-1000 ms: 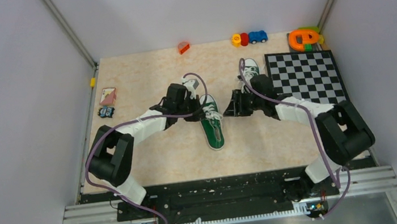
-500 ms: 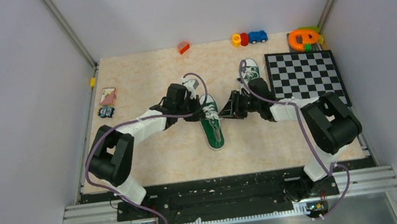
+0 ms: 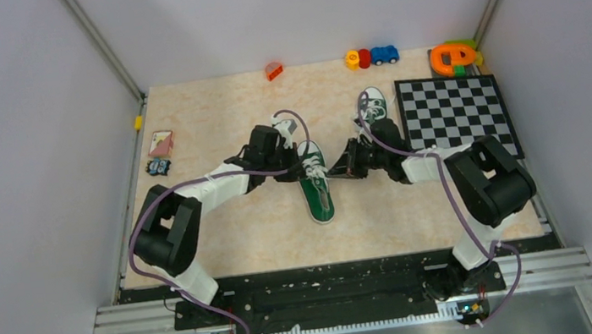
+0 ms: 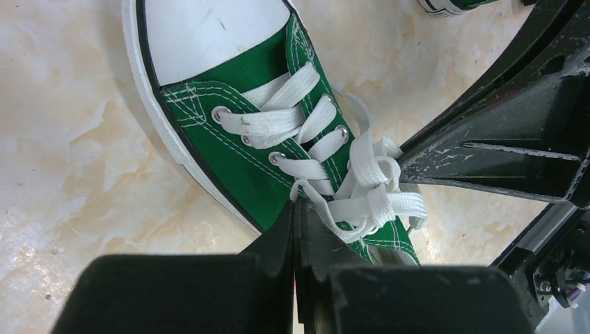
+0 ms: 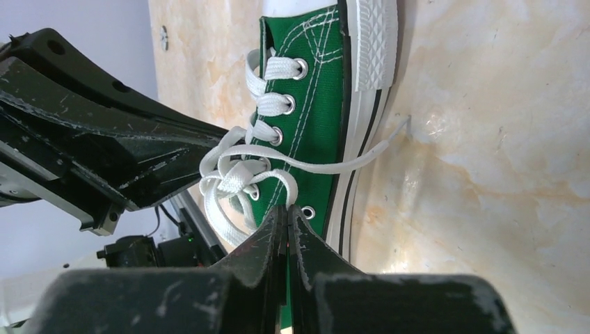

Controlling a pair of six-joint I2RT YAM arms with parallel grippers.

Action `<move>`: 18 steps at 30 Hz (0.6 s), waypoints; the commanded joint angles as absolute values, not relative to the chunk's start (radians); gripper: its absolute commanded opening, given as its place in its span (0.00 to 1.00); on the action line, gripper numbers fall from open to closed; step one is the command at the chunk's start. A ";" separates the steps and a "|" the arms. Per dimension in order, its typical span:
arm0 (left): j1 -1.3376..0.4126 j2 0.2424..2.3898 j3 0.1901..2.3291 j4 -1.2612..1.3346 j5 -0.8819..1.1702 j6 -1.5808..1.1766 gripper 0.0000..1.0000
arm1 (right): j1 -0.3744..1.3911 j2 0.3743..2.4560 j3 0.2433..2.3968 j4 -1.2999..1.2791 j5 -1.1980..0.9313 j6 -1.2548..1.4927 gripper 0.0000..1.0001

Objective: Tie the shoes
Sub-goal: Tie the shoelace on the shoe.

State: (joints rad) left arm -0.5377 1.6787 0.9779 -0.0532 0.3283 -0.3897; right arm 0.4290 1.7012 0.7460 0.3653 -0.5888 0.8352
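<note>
One of the shoes (image 3: 315, 187), green canvas with a white sole and toe cap, lies mid-table with its toe toward the back edge. The other shoe (image 3: 371, 107) lies farther back, beside the right arm. My left gripper (image 4: 298, 203) is shut on a strand of the white lace (image 4: 362, 188) at the near shoe's (image 4: 236, 153) tongue. From the opposite side, my right gripper (image 5: 287, 207) is shut on a loop of the same lace (image 5: 233, 174) next to an eyelet of the shoe (image 5: 320, 125). A loose lace end (image 5: 376, 147) trails over the sole onto the table.
A checkerboard (image 3: 456, 113) lies at the right, close to the right arm. Small toys (image 3: 371, 57), an orange piece (image 3: 273, 71) and an orange-green toy (image 3: 454, 56) line the back edge. A card (image 3: 160, 143) and a small item (image 3: 159, 167) sit at the left.
The right gripper has moved left to the near shoe and shut on a lace loop. The left gripper has stayed shut on its strand.
</note>
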 commanded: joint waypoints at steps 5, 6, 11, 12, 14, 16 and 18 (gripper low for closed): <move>-0.530 1.657 0.978 -0.086 0.243 -0.371 0.00 | 0.429 1.666 0.771 0.249 -0.455 0.724 0.00; -0.528 1.660 0.981 -0.103 0.219 -0.377 0.00 | 0.429 1.658 0.774 0.216 -0.426 0.699 0.00; -0.517 1.719 0.989 -0.162 0.181 -0.408 0.00 | 0.437 1.648 0.776 0.131 -0.315 0.627 0.00; -0.515 1.736 0.990 -0.169 0.171 -0.416 0.00 | 0.438 1.652 0.778 0.116 -0.299 0.618 0.00; -0.509 1.770 0.996 -0.190 0.160 -0.435 0.00 | 0.445 1.661 0.787 0.094 -0.270 0.596 0.00; -0.499 1.797 0.995 -0.201 0.157 -0.458 0.00 | 0.449 1.668 0.790 0.079 -0.242 0.583 0.00; -0.488 1.811 0.982 -0.200 0.144 -0.481 0.00 | 0.454 1.676 0.793 0.060 -0.214 0.569 0.00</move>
State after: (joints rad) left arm -0.5056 1.7668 0.9810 -0.1501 0.2050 -0.4408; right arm 0.4389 1.6924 0.7536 0.1188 -0.3222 0.6392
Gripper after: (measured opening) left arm 0.007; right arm 0.008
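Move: Each hand has a bow loop at its closed fingertips, with the knot between them: about 4 cm to the left hand's right, 1 cm back and 1 cm down, and about 3 cm to the right hand's left, 1 cm ahead and 1 cm down. From the left hand, the toe cap is roughly 6 cm ahead, 3 cm right and 3 cm down. From the right hand, the other shoe lies some 12 cm ahead, 14 cm right and 4 cm down. The two hands part with quickening speed, pulling on the bow loops to either side of the shoe: the right hand, fingers shut on its loop throughout, goes down and out to the right, about 5 cm each way, its wrist rolling some 20 degrees so that its left side drops. The left hand, also shut, sinks about 5 cm and goes nearly 4 cm left, late and mostly down, turning some 10–15 degrees and ending low beside the shoe's left sole with its loop no longer between its fingertips. ##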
